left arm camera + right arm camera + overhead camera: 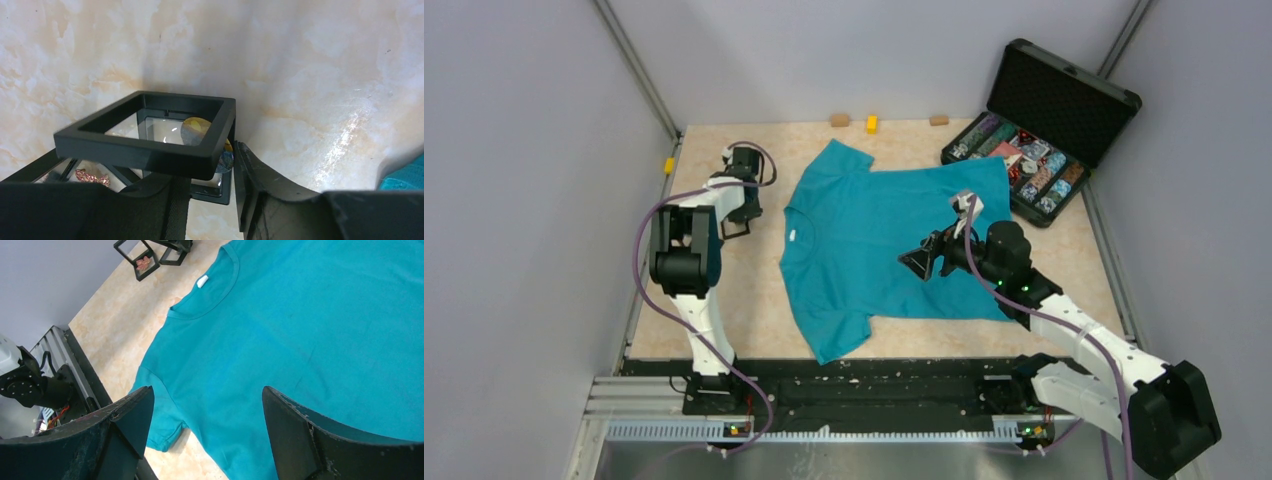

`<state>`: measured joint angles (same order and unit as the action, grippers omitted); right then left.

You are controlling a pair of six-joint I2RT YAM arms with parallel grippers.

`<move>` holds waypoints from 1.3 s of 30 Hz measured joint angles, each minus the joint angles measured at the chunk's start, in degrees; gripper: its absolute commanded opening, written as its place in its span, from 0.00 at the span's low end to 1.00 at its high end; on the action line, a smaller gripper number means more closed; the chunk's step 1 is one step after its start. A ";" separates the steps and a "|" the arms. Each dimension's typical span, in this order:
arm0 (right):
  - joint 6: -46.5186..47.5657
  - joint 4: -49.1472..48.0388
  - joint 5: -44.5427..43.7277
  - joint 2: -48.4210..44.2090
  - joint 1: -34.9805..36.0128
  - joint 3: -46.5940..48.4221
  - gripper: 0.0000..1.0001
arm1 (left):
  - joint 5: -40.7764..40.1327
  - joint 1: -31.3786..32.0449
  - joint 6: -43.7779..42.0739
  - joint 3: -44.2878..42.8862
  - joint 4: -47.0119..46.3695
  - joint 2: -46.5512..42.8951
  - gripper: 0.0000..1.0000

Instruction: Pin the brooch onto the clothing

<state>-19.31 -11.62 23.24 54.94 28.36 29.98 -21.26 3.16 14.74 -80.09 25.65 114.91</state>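
Observation:
The clothing (864,240) is a teal T-shirt lying flat mid-table, its white label (202,281) inside the collar. The brooch (92,176), tiny and pink-red, sits in a black frame (145,262) on the table left of the shirt. Beside it is a second black frame box (150,150) with its lid raised and a yellow-blue trinket inside. My left gripper (205,165) is partly closed round that box's corner. Its right finger (260,180) touches the lid's edge, and the left fingertip is hidden under the lid. My right gripper (207,392) hovers open over the shirt, nothing between its fingers.
An open black case (1034,130) with several multicoloured trinkets stands at the back right. Small blocks (872,123) lie along the table's back edge, and a yellow one (668,165) by the left wall. Grey walls close in three sides.

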 measured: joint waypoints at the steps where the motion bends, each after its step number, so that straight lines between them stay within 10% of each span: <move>1: 0.00 0.00 0.02 0.00 0.00 0.00 0.81 | -0.02 0.00 -0.07 0.11 -0.07 -0.04 0.37; 25: 0.00 -0.04 0.46 0.63 0.00 0.00 0.81 | -1.79 0.00 -2.73 5.03 -0.42 -7.63 0.00; 39: 0.00 -0.81 0.52 1.60 0.00 -0.37 0.80 | -1.57 0.46 -2.93 7.89 2.01 -15.32 0.00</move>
<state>-19.31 -12.43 23.77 56.53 28.36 29.61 -22.83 3.62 11.81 -72.20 27.66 99.59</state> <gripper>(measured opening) 0.807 0.007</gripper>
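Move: The brooch lies practically at the left hand's half-open fingers, about 1 cm ahead of and 1 cm below the point between the pads, in its open black box, whose middle sits some 2 cm to the left. The pink brooch in the second box is about 8 cm to the left and 8 cm back, and the clothing's white collar tag some 14 cm to the right and 5 cm back. From the idle right hand the brooch lies roughly 43 cm left, 18 cm ahead and 17 cm lower. The left hand first draws back about 2 cm low in the black box, then climbs nearly straight up some 3 cm with a very slight drift left, its fingers going on closing from under half open until they pinch the brooch by its rim, edge-on between the tips. Once shut, they keep that pinch while the hand speeds up and back, about 6 cm up and 4 cm back in all, lifting the brooch clear of the box with the fingers still pointing down and the wrist hardly turning. ##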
